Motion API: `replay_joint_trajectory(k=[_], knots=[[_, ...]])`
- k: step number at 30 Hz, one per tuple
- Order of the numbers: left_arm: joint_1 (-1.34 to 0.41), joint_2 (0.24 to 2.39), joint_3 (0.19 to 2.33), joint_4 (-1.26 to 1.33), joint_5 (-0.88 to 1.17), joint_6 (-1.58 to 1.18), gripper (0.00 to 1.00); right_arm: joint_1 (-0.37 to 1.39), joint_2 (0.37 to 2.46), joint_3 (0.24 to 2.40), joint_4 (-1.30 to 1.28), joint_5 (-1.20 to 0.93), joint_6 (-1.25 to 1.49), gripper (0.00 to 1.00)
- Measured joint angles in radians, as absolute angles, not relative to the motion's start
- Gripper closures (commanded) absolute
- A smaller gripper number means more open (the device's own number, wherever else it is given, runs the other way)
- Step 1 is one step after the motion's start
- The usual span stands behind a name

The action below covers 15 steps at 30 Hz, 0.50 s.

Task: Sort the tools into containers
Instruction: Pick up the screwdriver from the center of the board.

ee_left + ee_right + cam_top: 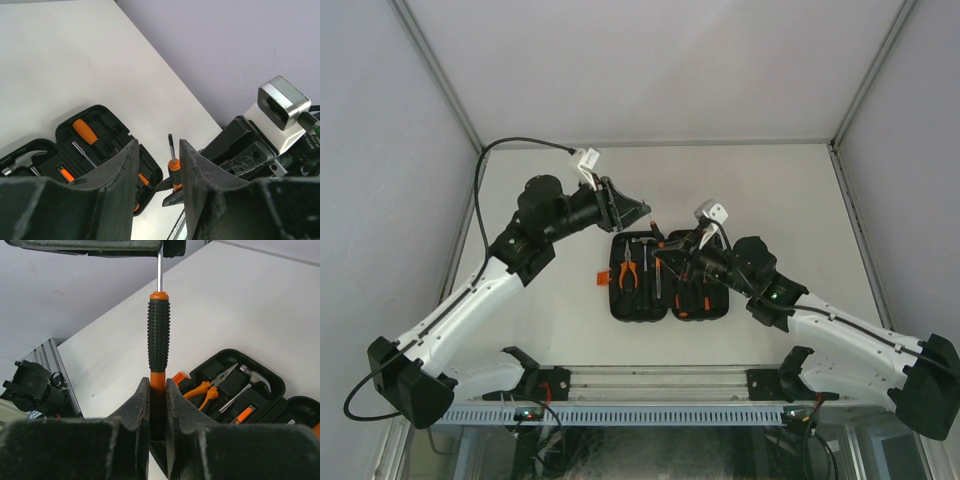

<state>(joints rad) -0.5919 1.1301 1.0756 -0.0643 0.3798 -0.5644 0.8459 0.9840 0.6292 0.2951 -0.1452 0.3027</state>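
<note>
My right gripper (158, 382) is shut on the orange lower end of a screwdriver (158, 335) with a black knurled handle, and holds it upright above the table. The left gripper (157, 145) is open. Its fingers stand on either side of the same screwdriver (173, 165), which is close to the right-hand finger (197, 165), with a gap to the other finger. The open black case (617, 312) lies flat between the arms. In it are orange-handled pliers (207, 390), a hammer (247, 377) and another orange-handled screwdriver (85, 131).
The case's orange latch (603, 279) sticks out on its left side. White enclosure walls stand close around the table (770, 190). A metal rail (650, 375) runs along the near edge between the arm bases.
</note>
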Motion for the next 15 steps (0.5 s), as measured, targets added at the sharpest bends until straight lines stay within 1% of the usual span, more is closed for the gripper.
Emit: replay_joint_trajectory(k=[3,5,10,12,13,15], knots=[[-0.592,1.135,1.076,-0.053,0.397,-0.571,0.63,0.846,1.003,0.647,0.293,-0.156,0.313,1.0],[-0.592,1.136,1.076,-0.042,0.404,-0.577,0.69,0.846,1.017,0.657,0.292,-0.163,0.318,1.0],[-0.592,1.141,1.076,-0.029,0.418,-0.591,0.92,0.846,1.031,0.664,0.288,-0.17,0.331,1.0],[-0.591,1.144,1.076,-0.027,0.419,-0.594,0.99,0.846,1.031,0.664,0.289,-0.171,0.333,0.96],[-0.591,1.145,1.076,-0.025,0.421,-0.597,1.0,0.846,1.031,0.664,0.289,-0.17,0.333,0.92],[-0.591,1.146,1.076,-0.023,0.424,-0.604,1.0,0.846,1.031,0.664,0.288,-0.168,0.333,0.82]])
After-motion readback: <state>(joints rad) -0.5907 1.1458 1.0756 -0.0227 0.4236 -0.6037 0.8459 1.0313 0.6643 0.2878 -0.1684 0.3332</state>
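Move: The screwdriver stands nearly upright, tip up, its handle in the right hand and its shank already between the left hand's open fingers. Its middle is about 5 cm below the left hand, 3 cm back and 2 cm right. Some 32 cm below that hand, the tool case is centred 1 cm ahead and 6 cm right; the orange pliers are 3 cm ahead and 5 cm left. The screwdriver's middle is 4 cm above the right hand, 2 cm ahead and 2 cm left. Closing almost in place, the left fingers go from nearly half open to shut and pinch the thin shank just below its tip, the hand itself easing less than 1 cm rightward and slightly up. Meanwhile the right hand keeps its grip on the handle and shifts about 1 cm left towards the left hand, then stays still. ##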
